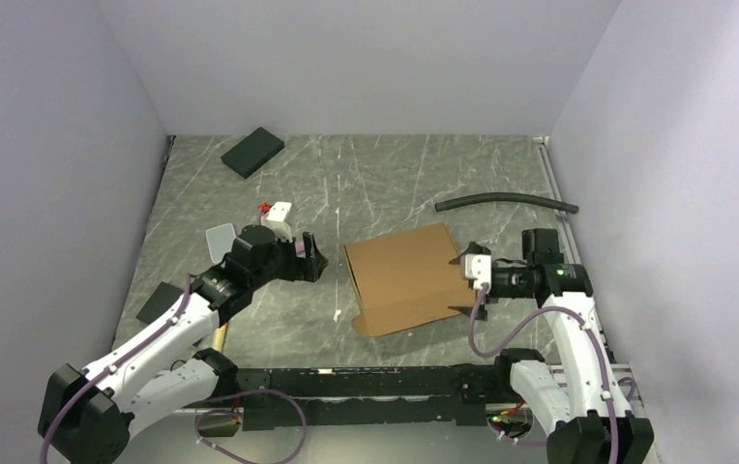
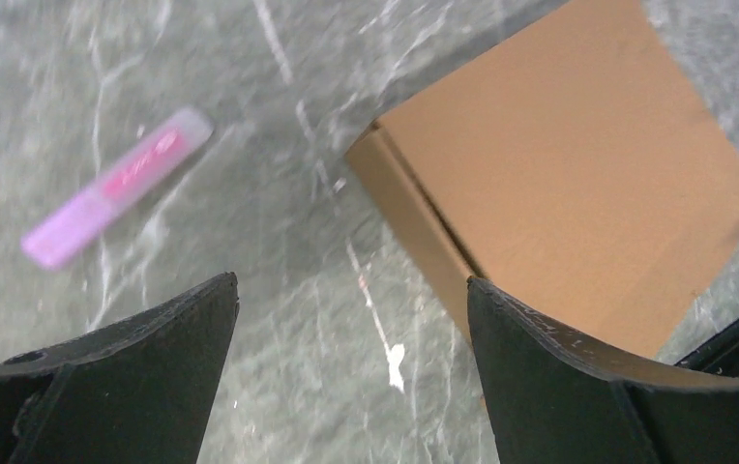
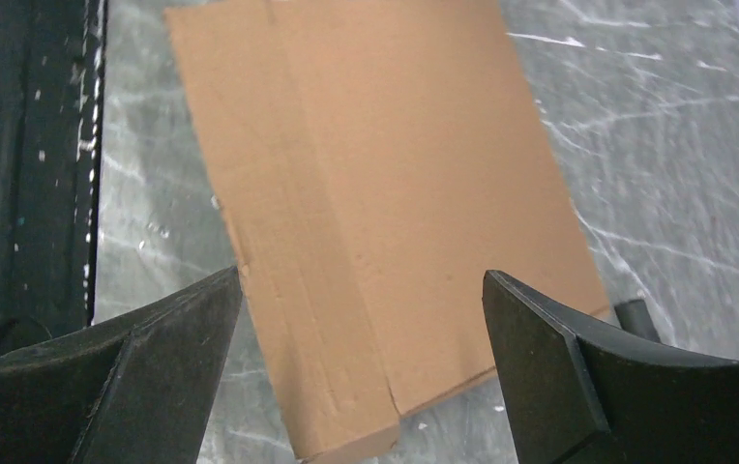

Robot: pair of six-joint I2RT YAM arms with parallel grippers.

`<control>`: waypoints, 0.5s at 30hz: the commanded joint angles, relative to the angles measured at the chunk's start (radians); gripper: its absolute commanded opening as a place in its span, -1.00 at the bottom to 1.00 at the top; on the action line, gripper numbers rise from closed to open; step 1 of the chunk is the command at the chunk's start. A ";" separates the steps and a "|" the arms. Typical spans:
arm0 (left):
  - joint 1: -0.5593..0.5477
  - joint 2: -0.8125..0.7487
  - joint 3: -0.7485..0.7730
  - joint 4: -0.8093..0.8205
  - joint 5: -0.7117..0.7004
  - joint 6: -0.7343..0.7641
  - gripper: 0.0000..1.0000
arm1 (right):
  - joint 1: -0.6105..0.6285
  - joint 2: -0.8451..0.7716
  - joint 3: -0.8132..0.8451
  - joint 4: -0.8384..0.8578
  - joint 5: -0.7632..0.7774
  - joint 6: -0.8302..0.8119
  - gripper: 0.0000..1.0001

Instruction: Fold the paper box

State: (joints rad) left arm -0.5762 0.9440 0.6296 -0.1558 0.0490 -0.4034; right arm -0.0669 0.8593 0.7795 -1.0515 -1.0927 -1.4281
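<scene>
The paper box (image 1: 406, 277) is plain brown cardboard, lying flat and closed on the grey marbled table between my two arms. My left gripper (image 1: 312, 259) hovers just left of it, open, with only bare table between its fingers (image 2: 351, 285); the box's near corner (image 2: 578, 184) lies past the right finger. My right gripper (image 1: 460, 283) sits at the box's right edge, open wide. In the right wrist view the box (image 3: 395, 213) lies ahead of the open gripper (image 3: 361, 275), with a creased side panel facing me, and nothing is gripped.
A black pad (image 1: 252, 152) lies at the back left and another (image 1: 158, 302) sits beside my left arm. A black hose (image 1: 506, 201) curves at the back right. A pink tube (image 2: 119, 186) and a translucent card (image 1: 221, 235) lie left of the box.
</scene>
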 commanded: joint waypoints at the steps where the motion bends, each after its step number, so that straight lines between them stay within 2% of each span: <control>1: 0.006 -0.077 -0.041 -0.102 -0.160 -0.189 0.86 | 0.062 -0.016 -0.070 0.024 0.088 -0.249 0.99; 6: 0.011 -0.088 -0.046 -0.166 -0.257 -0.184 0.83 | 0.162 -0.030 -0.185 0.104 0.221 -0.316 0.99; 12: 0.012 -0.035 -0.005 -0.213 -0.271 -0.164 0.83 | 0.220 -0.055 -0.343 0.309 0.332 -0.344 0.99; 15: 0.012 -0.025 -0.002 -0.217 -0.280 -0.161 0.83 | 0.229 -0.068 -0.399 0.441 0.351 -0.300 0.99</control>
State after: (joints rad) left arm -0.5694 0.9092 0.5823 -0.3561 -0.1871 -0.5472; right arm 0.1490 0.8143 0.4259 -0.8272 -0.7887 -1.7103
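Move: The lid's front flap of the paper box lies below the right hand, its middle about 7 cm to the left, 3 cm back and 13 cm down. The box's own middle is some 8 cm left, 7 cm ahead and 15 cm down. From the left hand the box is roughly 17 cm to the right, level with it and 14 cm lower, while the pink marker lies about 7 cm ahead and 8 cm left, and the green glue stick some 4 cm ahead and 15 cm left. The right hand drops about 12 cm, easing a little back towards the base, onto the near right part of the box, its wide-open fingers tipping more steeply down and swinging slightly counter-clockwise, so that they come close above the front flap and its crease. Meanwhile the empty left hand, also staying open, draws some 5 cm left away from the box and sinks about as much, turning its fingers counter-clockwise to point more nearly forward. ##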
